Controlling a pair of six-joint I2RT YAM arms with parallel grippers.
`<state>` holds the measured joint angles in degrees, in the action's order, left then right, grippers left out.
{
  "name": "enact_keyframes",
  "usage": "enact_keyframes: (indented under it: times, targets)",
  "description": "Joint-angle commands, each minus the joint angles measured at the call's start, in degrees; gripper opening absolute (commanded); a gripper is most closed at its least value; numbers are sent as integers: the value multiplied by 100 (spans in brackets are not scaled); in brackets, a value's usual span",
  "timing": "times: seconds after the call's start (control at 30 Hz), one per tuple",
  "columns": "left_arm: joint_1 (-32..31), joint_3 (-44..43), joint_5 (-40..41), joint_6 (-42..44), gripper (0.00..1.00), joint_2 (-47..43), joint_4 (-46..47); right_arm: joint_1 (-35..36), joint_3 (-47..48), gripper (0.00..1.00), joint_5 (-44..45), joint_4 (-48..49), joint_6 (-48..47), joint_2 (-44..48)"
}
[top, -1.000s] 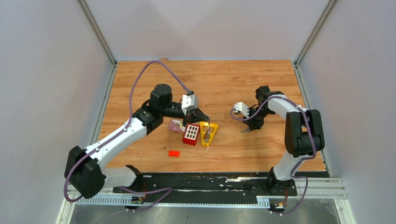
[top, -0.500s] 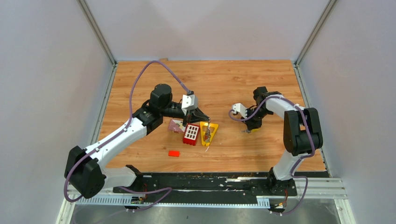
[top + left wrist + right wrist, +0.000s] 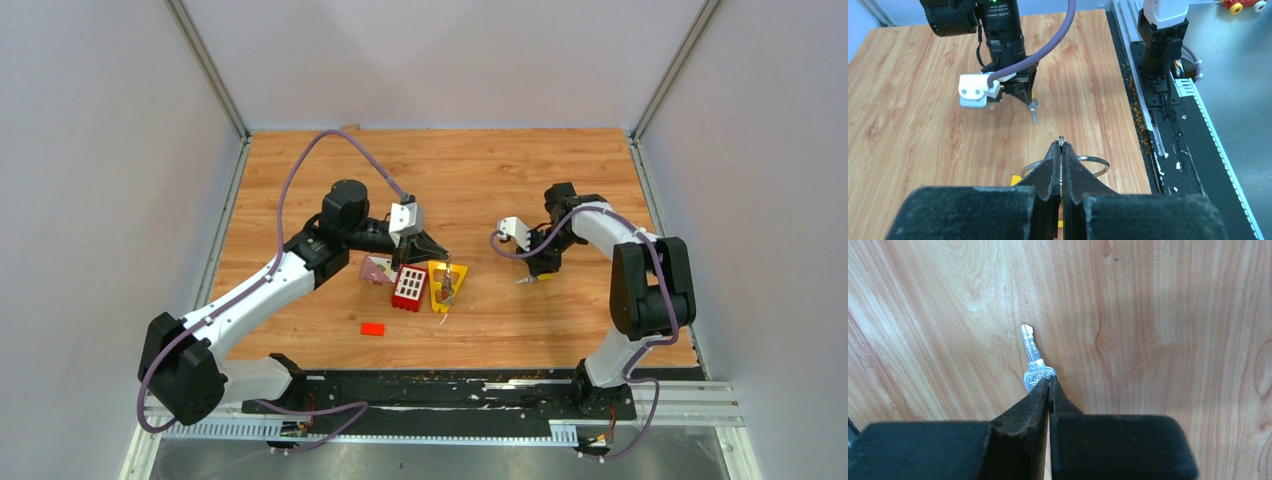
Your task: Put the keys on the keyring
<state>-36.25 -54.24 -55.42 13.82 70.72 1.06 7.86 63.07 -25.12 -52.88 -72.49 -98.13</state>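
Note:
My left gripper (image 3: 1061, 145) is shut on the keyring (image 3: 1098, 162), a thin silver wire ring whose arcs show on either side of the fingers. In the top view this gripper (image 3: 441, 260) hovers over the yellow triangular frame (image 3: 452, 272). My right gripper (image 3: 1049, 382) is nearly shut at the head of a silver key (image 3: 1032, 355), whose blade points away, on the wood. In the top view the right gripper (image 3: 535, 274) and key (image 3: 524, 280) are right of centre. The left wrist view shows that key (image 3: 1034, 116) lying by the right gripper, well ahead of the ring.
A red block with holes (image 3: 409, 287) and a pink triangular piece (image 3: 377, 268) lie beside the yellow frame. A small red block (image 3: 373, 328) lies nearer the front edge. The black base rail (image 3: 450, 390) runs along the near edge.
My right gripper has nearly closed at the head of the key. The left arm has not visibly moved.

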Motion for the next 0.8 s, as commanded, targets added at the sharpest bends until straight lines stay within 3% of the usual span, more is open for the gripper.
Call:
enact_keyframes:
  times: [0.0,0.27,0.77]
  targets:
    - [21,-122,-126,78,0,-67,220,5,10,7,-175,308,322,187]
    - [19,-120,-122,78,0,-71,240,-8,-295,26,81,841,637,224]
    - [21,-87,-124,116,0,-115,222,-223,-11,42,-235,16,-46,475]
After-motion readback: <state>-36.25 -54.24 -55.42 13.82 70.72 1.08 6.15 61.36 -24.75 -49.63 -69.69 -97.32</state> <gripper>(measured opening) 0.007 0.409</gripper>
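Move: The right hand's shut fingers are at the head of the key with the yellow tag: the key's middle is about 3 cm left, 1 cm back and 2 cm below, with the tag about 1 cm right and 2 cm below. The keyring in the left hand hangs some 23 cm left, 6 cm back and 20 cm higher; beneath it the yellow triangle lies 22 cm left and 2 cm back, 2 cm below. From the left hand, the key is some 20 cm right, 6 cm ahead and 25 cm down. The right fingertips, closed at the key's head and tag, seem to let go as they spread to a bit under half open. Meanwhile the hand eases about 1 cm forward and down, turning roughly 5 degrees clockwise, then drifts 1 cm right over the tag and lifts slightly. The left hand stays still and keeps its pinch on the keyring. ##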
